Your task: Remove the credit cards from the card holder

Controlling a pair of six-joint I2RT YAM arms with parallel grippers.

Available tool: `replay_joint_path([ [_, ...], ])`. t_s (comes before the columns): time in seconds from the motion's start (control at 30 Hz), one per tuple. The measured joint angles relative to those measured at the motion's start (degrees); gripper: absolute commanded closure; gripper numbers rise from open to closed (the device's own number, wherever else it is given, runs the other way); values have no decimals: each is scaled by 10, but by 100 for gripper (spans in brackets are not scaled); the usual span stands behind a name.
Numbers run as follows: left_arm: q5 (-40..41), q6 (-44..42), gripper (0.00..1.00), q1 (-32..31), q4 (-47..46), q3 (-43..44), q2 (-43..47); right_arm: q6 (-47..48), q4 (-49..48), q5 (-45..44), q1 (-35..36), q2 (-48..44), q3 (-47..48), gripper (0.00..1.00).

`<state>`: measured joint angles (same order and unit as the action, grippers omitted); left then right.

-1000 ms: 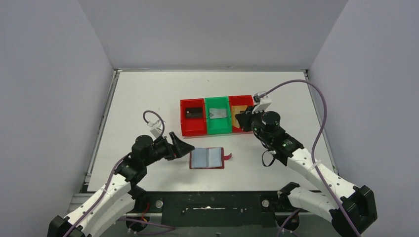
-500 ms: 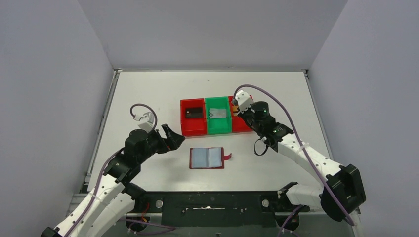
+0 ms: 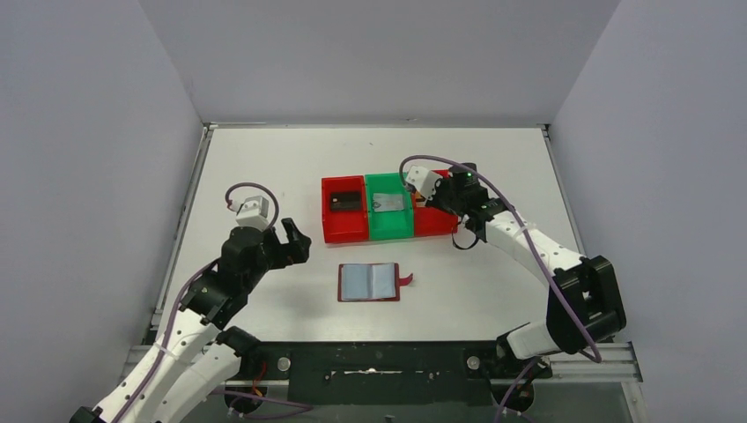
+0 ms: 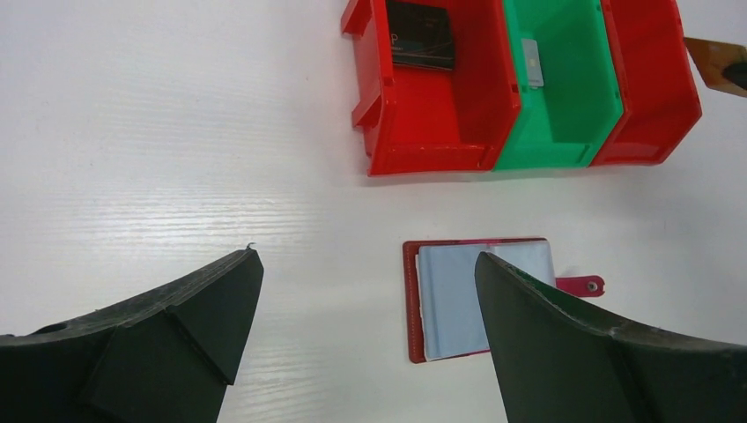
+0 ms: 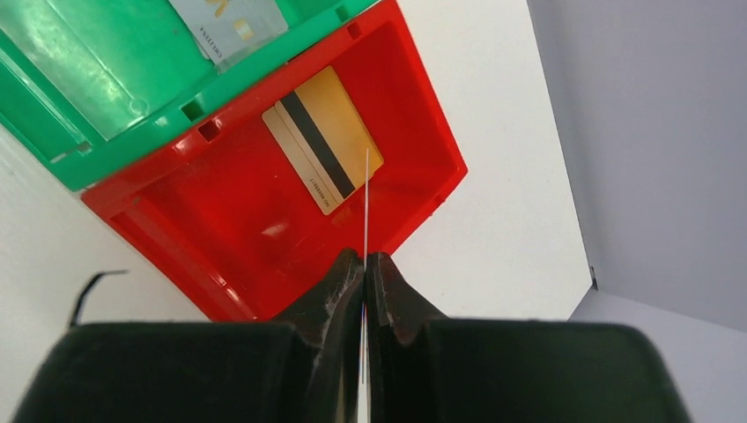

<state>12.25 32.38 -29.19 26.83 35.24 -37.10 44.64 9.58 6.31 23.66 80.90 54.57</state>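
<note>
The card holder [image 3: 370, 282] [image 4: 458, 300] lies open on the table, its pale blue sleeves up and its snap tab pointing right. To its left and clear of it, my left gripper [image 3: 295, 242] [image 4: 366, 260] is open and holds nothing. My right gripper [image 3: 432, 199] [image 5: 364, 257] is shut on a thin credit card [image 5: 366, 203], seen edge-on, above the right red bin [image 5: 264, 229]. A gold card with a dark stripe [image 5: 321, 150] lies in that bin. There is a silvery card [image 3: 390, 203] [image 4: 531, 63] in the green bin and a dark card [image 3: 345, 201] [image 4: 421, 35] in the left red bin.
Three bins stand in a row behind the card holder: left red bin [image 3: 343, 233], green bin [image 3: 390, 229], right red bin [image 3: 433, 227]. White walls close the table on three sides, and the right wall is near the right bin.
My right gripper has swung left and back over the right red bin, still shut on the card. My left gripper has drawn back from the card holder and stayed open.
</note>
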Motion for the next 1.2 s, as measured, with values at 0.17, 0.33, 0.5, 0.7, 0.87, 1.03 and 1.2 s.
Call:
replay_joint_path([
  [0.17, 18, -12, 6, 0, 3, 0, 15, 58, -2, 32, -15, 46, 8, 100],
  [0.33, 31, -16, 6, 0, 9, 0, 25, 104, -14, 48, -19, 84, 30, 100],
  [0.5, 42, -16, 6, 0, 12, 0, 37, 126, -17, 67, -18, 114, 62, 100],
  [0.7, 47, -16, 6, 0, 13, 0, 40, 132, -13, 67, -3, 114, 66, 100],
  [0.87, 47, -16, 6, 0, 13, 0, 39, 138, -13, 71, 0, 113, 66, 100],
  [1.03, 47, -16, 6, 1, 13, 0, 37, 156, -14, 69, -5, 120, 66, 100],
  [1.2, 47, -16, 6, 1, 13, 0, 37, 173, -22, 68, -11, 143, 65, 100],
])
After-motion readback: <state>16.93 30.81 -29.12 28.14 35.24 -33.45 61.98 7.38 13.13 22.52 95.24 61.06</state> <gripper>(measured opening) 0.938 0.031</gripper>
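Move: My right hand still pinches the gold card. The right-hand red bin it goes to has its middle about 2 cm ahead, 5 cm to the left and 8 cm below; the striped card lying in it is some 4 cm ahead and 6 cm left. The green bin is roughly 2 cm ahead and 17 cm left, the card holder 20 cm back and 22 cm left. From my idle left hand the red bin is about 14 cm ahead and 36 cm right. I keep my right fingers shut on the gold card and sink about 3 cm, then carry it some 3 cm forward and to the left, over the red bin's interior. There I ease back slightly to the right and lower a bit more, having turned the hand about 15 degrees counter-clockwise, its left side dipping a little. My left hand, open and empty, drifts 2 cm left. ##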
